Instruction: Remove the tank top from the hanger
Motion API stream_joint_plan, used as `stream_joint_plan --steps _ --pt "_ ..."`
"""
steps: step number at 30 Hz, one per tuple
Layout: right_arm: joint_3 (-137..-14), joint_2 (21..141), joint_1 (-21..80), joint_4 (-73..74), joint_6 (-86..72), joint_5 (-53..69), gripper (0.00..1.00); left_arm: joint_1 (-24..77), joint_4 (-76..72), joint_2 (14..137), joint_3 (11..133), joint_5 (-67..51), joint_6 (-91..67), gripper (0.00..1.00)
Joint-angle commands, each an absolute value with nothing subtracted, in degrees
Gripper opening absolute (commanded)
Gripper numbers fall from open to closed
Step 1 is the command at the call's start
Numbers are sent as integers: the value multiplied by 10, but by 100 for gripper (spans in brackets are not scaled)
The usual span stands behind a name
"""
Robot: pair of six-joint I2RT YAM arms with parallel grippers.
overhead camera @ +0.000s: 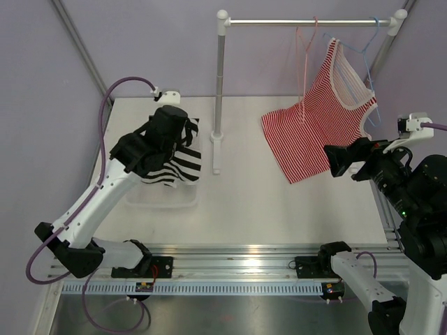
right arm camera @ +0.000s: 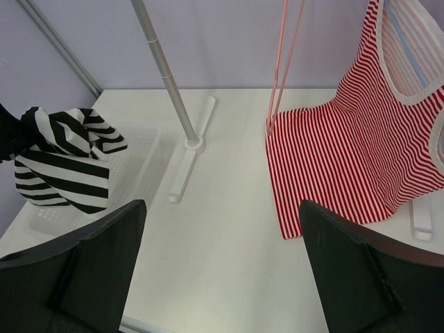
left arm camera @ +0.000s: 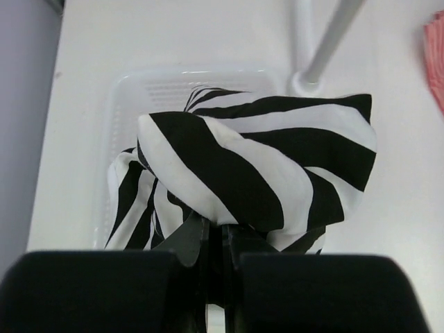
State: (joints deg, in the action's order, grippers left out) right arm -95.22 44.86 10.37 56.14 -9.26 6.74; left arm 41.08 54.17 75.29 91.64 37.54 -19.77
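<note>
The black-and-white striped tank top (overhead camera: 184, 163) hangs bunched from my left gripper (left arm camera: 216, 229), which is shut on the fabric just above a clear bin (left arm camera: 125, 90). In the right wrist view the tank top (right arm camera: 66, 163) dangles at the far left over that bin. The pale pink hanger (overhead camera: 304, 63) hangs bare from the rail by its hook, and its thin wires (right arm camera: 283, 62) show next to the red top. My right gripper (overhead camera: 334, 162) stands open at the right, beside the red top's lower hem, with nothing between its fingers (right arm camera: 222, 205).
A red-and-white finely striped tank top (overhead camera: 314, 132) hangs on a light blue hanger (overhead camera: 363, 49) from the white rack's rail (overhead camera: 279, 22). The rack's pole (overhead camera: 220, 84) and foot stand mid-table, just right of the bin (overhead camera: 164, 199).
</note>
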Motion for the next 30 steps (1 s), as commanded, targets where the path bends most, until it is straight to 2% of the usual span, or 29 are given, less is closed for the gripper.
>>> stream_joint_plan --steps 1,5,10,16,18,20,21,22,26,30 --pt "-947 451 103 531 -96 76 99 361 512 716 883 336 -190 0" --pt "-943 451 102 523 -98 85 99 304 485 729 839 269 -199 0" --pt "-933 446 102 519 -98 92 99 268 500 791 843 252 -208 0" --pt "-933 441 102 523 -91 94 99 247 504 806 830 249 -228 0" --pt "-934 441 102 524 -90 97 100 235 518 809 831 270 -236 23" --pt "-933 441 102 525 -89 101 100 227 531 814 832 292 -241 50" --pt "-933 441 102 526 -86 102 100 222 535 816 834 296 -244 88" --pt "-933 442 102 526 -84 99 100 222 540 816 837 296 -247 99" --pt "-935 447 102 536 -79 87 99 222 551 808 855 284 -246 99" --pt "-928 454 102 554 -75 48 100 222 545 747 870 272 -239 99"
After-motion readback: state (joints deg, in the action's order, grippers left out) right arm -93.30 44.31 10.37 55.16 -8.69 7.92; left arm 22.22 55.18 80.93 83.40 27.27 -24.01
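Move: The left hand holds the bunched black-and-white tank top, some of it hanging below the fingers. The white basket's middle lies about 5 cm ahead of that hand, 9 cm to its left and 27 cm below. The foot of the rack's left post stands roughly 15 cm ahead, 9 cm to its right and 31 cm down. From the idle right hand the basket is some 17 cm ahead, 45 cm to the left and 41 cm below. Still pinching the black-and-white tank top, the left hand sinks about 10 cm towards the basket while shifting some 7 cm left and a little forward, its fingers tipping further down by some 15 degrees and turning slightly counter-clockwise. Near the bottom of the descent, the fingers open wide and let go above the basket. ##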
